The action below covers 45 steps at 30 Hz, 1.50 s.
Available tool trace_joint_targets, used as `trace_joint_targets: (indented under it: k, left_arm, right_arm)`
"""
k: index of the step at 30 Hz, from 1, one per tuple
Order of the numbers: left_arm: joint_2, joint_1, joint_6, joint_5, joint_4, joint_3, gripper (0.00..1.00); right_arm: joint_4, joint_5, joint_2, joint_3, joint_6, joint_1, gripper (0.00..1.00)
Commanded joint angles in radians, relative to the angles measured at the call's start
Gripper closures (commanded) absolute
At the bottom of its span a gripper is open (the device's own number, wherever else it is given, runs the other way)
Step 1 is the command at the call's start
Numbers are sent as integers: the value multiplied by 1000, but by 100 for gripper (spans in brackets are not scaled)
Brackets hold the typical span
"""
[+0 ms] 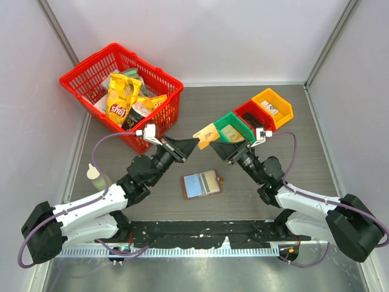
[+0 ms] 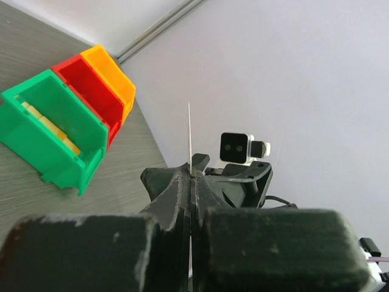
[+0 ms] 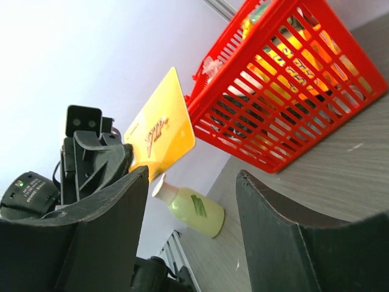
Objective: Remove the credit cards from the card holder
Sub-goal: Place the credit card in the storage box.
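Note:
The card holder (image 1: pixel 202 184) lies open on the table between the arms, its pale blue-grey inner faces up. My left gripper (image 1: pixel 193 143) is raised above the table and shut on a credit card (image 1: pixel 206 135), a tan-yellow one. In the left wrist view that credit card (image 2: pixel 189 137) shows edge-on as a thin line rising from the shut left gripper (image 2: pixel 191 176). My right gripper (image 1: pixel 220 146) faces it from the right, open. In the right wrist view the credit card (image 3: pixel 161 128) sits up and left of the open right gripper (image 3: pixel 191 201), not between its fingers.
A red basket (image 1: pixel 164 125) of snack bags stands at the back left. Green (image 1: pixel 234 126), red (image 1: pixel 254 115) and orange (image 1: pixel 273 104) bins stand in a row at the back right; the green bin (image 2: pixel 48 131) holds flat yellowish pieces. A small green bottle (image 1: pixel 95 177) stands at the left.

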Motion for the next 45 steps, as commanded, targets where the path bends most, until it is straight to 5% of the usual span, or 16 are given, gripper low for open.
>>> trace_joint_targets:
  k: [1, 7, 11, 14, 15, 22, 27, 34, 45]
  left_arm:
    - [-5, -6, -30, -34, 100, -7, 100]
    - [-9, -5, -64, -18, 98, -19, 100]
    - [-14, -6, -81, -28, 109, -36, 100]
    - [-14, -5, -67, -29, 92, -33, 96]
    - [-18, -5, -61, -31, 74, -30, 91]
    - [-107, 53, 43, -22, -199, 1, 34]
    - [-169, 208, 207, 92, -565, 120, 12]
    - [-46, 475, 425, 454, -1021, 311, 0]
    - [-64, 471, 614, 377, -1132, 317, 0]
  right_arm:
    - [122, -3, 25, 74, -8, 6, 37]
    - [162, -28, 62, 91, -11, 6, 40]
    - [168, -46, 76, 102, -12, 6, 63]
    - [156, -42, 65, 96, -12, 3, 97]
    - [136, -40, 58, 91, -12, -3, 99]
    - [-135, -95, -79, 76, -15, -133, 99]
    - [-518, -140, -165, 149, -146, -303, 99]
    - [-744, -195, -93, 264, -277, -546, 99]
    - [-855, -389, 318, 507, -479, -603, 99]
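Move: The left hand holds the gold credit card, its middle about 3 cm ahead and 3 to the right of that grip. From the open right hand the card lies some 3 cm ahead, 4 left and 4 up; the green storage box about 17 ahead, 11 right and 22 below; the red box about 24 ahead and 20 right; the open card holder 2 back, 4 left and 25 below. Right pinches the card, left releases, retreating leftward; right carries it 20 cm right-forward, sinking, over the green box. ##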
